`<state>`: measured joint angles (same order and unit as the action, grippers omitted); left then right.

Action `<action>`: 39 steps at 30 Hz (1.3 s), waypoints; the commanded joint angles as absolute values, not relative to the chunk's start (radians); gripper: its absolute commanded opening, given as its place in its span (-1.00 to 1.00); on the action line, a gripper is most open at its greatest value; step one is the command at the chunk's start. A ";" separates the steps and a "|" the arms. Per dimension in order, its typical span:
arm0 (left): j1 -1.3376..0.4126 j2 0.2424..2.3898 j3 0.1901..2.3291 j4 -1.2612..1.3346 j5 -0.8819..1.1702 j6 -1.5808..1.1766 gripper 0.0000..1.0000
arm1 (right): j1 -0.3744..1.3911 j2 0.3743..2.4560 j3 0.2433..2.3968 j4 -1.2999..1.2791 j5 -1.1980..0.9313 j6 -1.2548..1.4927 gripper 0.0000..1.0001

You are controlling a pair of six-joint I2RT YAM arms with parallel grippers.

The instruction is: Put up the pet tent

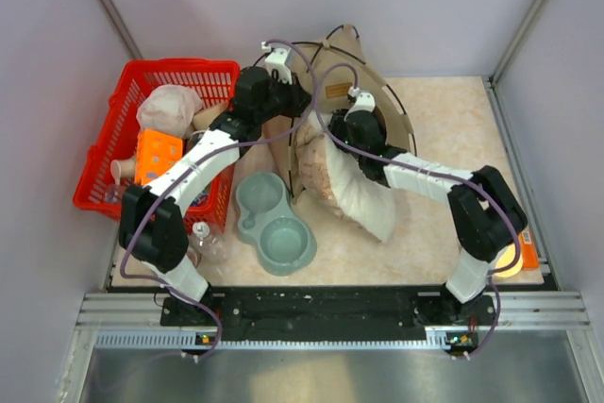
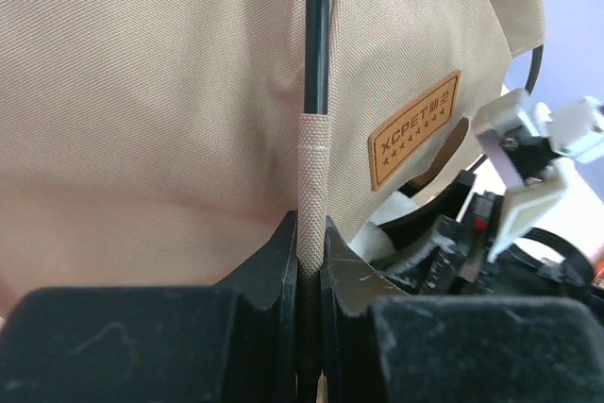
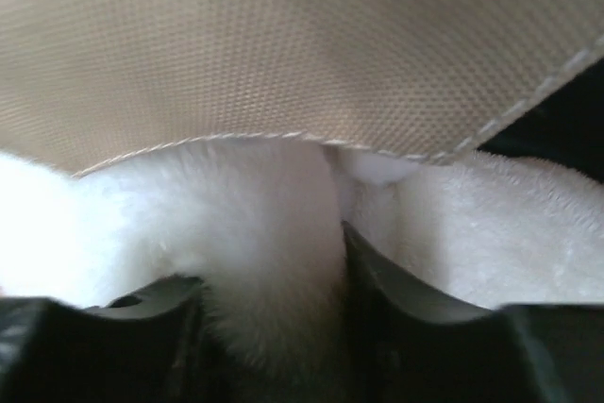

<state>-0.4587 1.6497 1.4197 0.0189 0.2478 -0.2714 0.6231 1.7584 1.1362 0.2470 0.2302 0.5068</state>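
Observation:
The pet tent (image 1: 377, 82) stands tilted at the back middle, tan fabric with thin dark poles bowing around it. My left gripper (image 1: 298, 99) is at its left side, shut on a dark pole (image 2: 317, 35) where it enters a tan sleeve (image 2: 312, 186). The brown label patch (image 2: 415, 129) sits just right of it. My right gripper (image 1: 357, 134) reaches into the tent opening. A tuft of the fluffy white cushion (image 3: 274, 243) fills the gap between its fingers (image 3: 396, 294), under the tan fabric edge (image 3: 283, 44). The cushion (image 1: 363, 195) hangs out of the tent toward the front.
A red basket (image 1: 179, 65) full of items stands at the back left. A grey-green double pet bowl (image 1: 274, 224) lies in front of the tent, with a clear bottle (image 1: 209, 241) to its left. An orange object (image 1: 528, 254) lies at the right table edge.

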 commanded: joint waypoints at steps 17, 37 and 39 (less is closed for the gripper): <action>-0.466 1.667 1.414 0.063 0.314 -0.311 -1.00 | 0.575 1.296 1.066 -0.115 0.152 0.520 0.85; -0.466 1.655 1.399 0.054 0.305 -0.322 -1.00 | 0.449 1.147 0.761 -0.309 0.169 0.598 0.90; -0.466 1.655 1.396 0.049 0.307 -0.325 -1.00 | 0.445 1.198 0.744 -0.263 0.134 0.586 0.89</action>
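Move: The white cushion lies half in the pet tent's doorway, its middle about 15 cm back from the right hand, 5 cm to its right and some 6 cm lower; that hand's fingers are still buried in its inner end. The tent's leather label sits roughly 10 cm ahead of this hand, 2 cm to its right and 6 cm higher; the double bowl is about 30 cm back, 16 cm left and 10 cm lower. From the left hand the cushion's middle is some 21 cm back, 13 cm right and 20 cm down. The cushion's inner end is let go as the right fingers spread from slightly open to fully wide. The right hand backs out of the doorway, rising about 12 cm, then swings right and drops as far again, ending about 14 cm back and 15 cm right over the cushion's right edge, fingers tipped some 20 degrees further down. The left hand keeps its pinch on the tent's sleeved pole. ##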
